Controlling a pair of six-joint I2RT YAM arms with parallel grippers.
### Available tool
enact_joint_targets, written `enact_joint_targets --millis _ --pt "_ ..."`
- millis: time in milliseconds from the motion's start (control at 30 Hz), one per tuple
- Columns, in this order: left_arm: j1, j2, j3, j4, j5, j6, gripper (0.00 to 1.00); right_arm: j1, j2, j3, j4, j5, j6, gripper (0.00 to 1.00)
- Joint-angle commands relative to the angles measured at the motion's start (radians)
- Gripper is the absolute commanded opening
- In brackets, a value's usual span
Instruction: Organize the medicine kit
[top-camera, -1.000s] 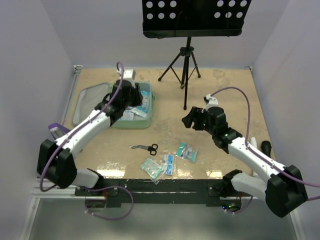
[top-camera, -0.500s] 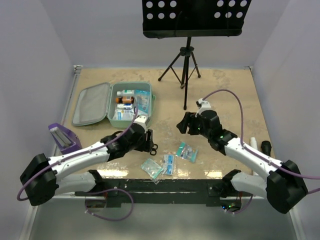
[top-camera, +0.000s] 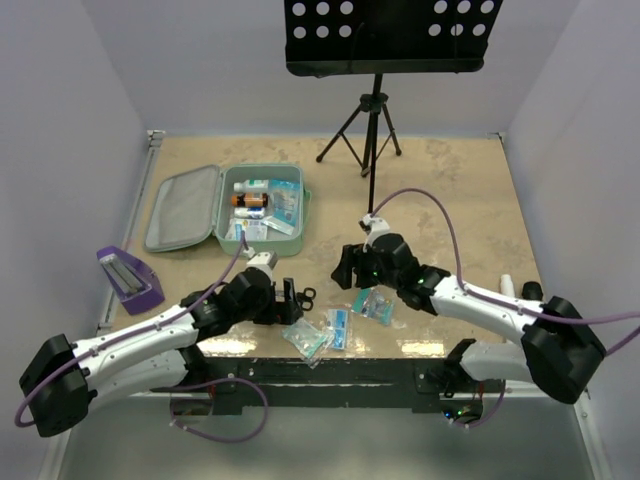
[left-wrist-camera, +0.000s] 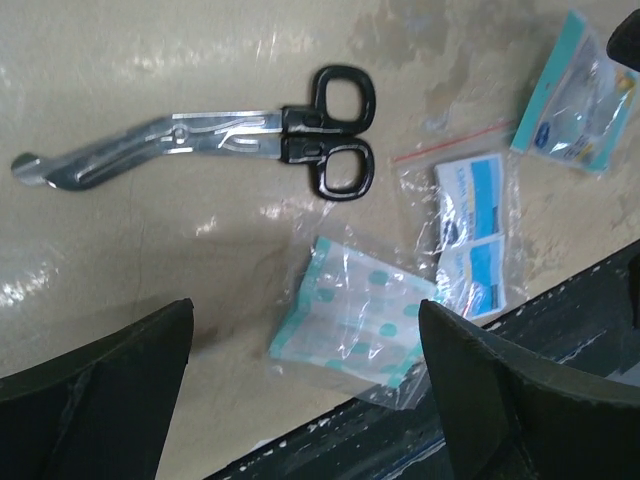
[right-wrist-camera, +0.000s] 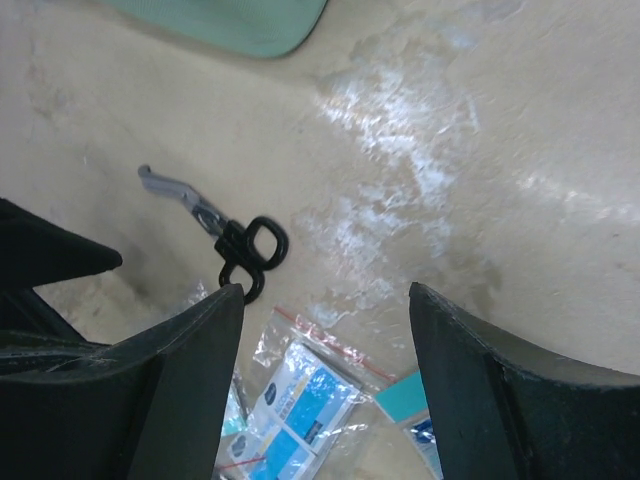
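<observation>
The medicine kit (top-camera: 303, 211) lies open at the back left, mint-green, lid flat to its left, several items inside. Its corner shows in the right wrist view (right-wrist-camera: 240, 25). Black-handled scissors (left-wrist-camera: 230, 140) (right-wrist-camera: 240, 245) lie on the table in front of it. My left gripper (top-camera: 290, 300) (left-wrist-camera: 305, 330) hangs open above the scissors and a dotted clear bag (left-wrist-camera: 360, 315) (top-camera: 305, 338), holding nothing. A bag of blue wipes (left-wrist-camera: 475, 240) (right-wrist-camera: 300, 400) (top-camera: 338, 327) and a teal packet (top-camera: 375, 303) (left-wrist-camera: 575, 110) lie alongside. My right gripper (top-camera: 347, 268) (right-wrist-camera: 328, 295) is open and empty above the wipes.
A purple holder (top-camera: 128, 277) stands at the left edge. A black tripod stand (top-camera: 372, 130) rises at the back centre. A small white bottle (top-camera: 508, 285) lies by the right wall. The black front rail (top-camera: 330, 365) runs just below the bags.
My left arm swung from the kit down to the front by the scissors, its jaws opening wide. My right arm moved left and nearer, over the packets.
</observation>
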Motion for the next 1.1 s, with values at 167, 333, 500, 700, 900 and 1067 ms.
enact_joint_targets --millis 167,333,500,700,900,1067 --pt "-0.005 0.041 -0.073 0.03 0.146 -0.006 0.79 0.08 0.056 0.055 0.054 0.038 0.003 0.72" --pt "-0.005 0.133 -0.076 0.091 0.184 0.017 0.65 0.08 0.053 0.067 0.037 0.06 -0.001 0.72" --pt "-0.005 0.181 -0.076 0.116 0.191 0.042 0.52 0.08 0.045 0.069 0.022 0.076 -0.006 0.72" --pt "-0.007 0.157 -0.053 0.069 0.162 0.062 0.24 0.08 0.042 0.075 0.019 0.086 -0.006 0.72" --pt "-0.004 0.101 -0.013 0.01 0.129 0.075 0.0 0.08 0.032 0.105 0.002 0.087 -0.006 0.72" --pt "-0.005 0.051 0.095 -0.056 0.1 0.109 0.0 0.08 -0.004 0.141 -0.03 0.11 -0.017 0.72"
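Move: The dotted dressing bag lies on the table some 5 cm back and 4 cm to the right of the wide-open left hand, and about 5 cm below it. The scissors lie about 3 cm ahead and 1 cm right of that hand, and the blue pouch about 11 cm right and 4 cm back, both also some 5 cm lower. From the right hand, the dressing bag is roughly 13 cm back, 7 cm left and 9 cm down. The left hand sinks about 4.5 cm and draws back some 3 cm to the left edge of the dotted dressing bag, tipping its fingers about 10 degrees more steeply down and closing them from wide open to shut on that edge, then rises about 1.5 cm with them shut. Meanwhile the right hand, its fingers kept open and touching nothing, dips a little back, left and down, then eases forward and up again, ending about 2 cm left of where it began. ##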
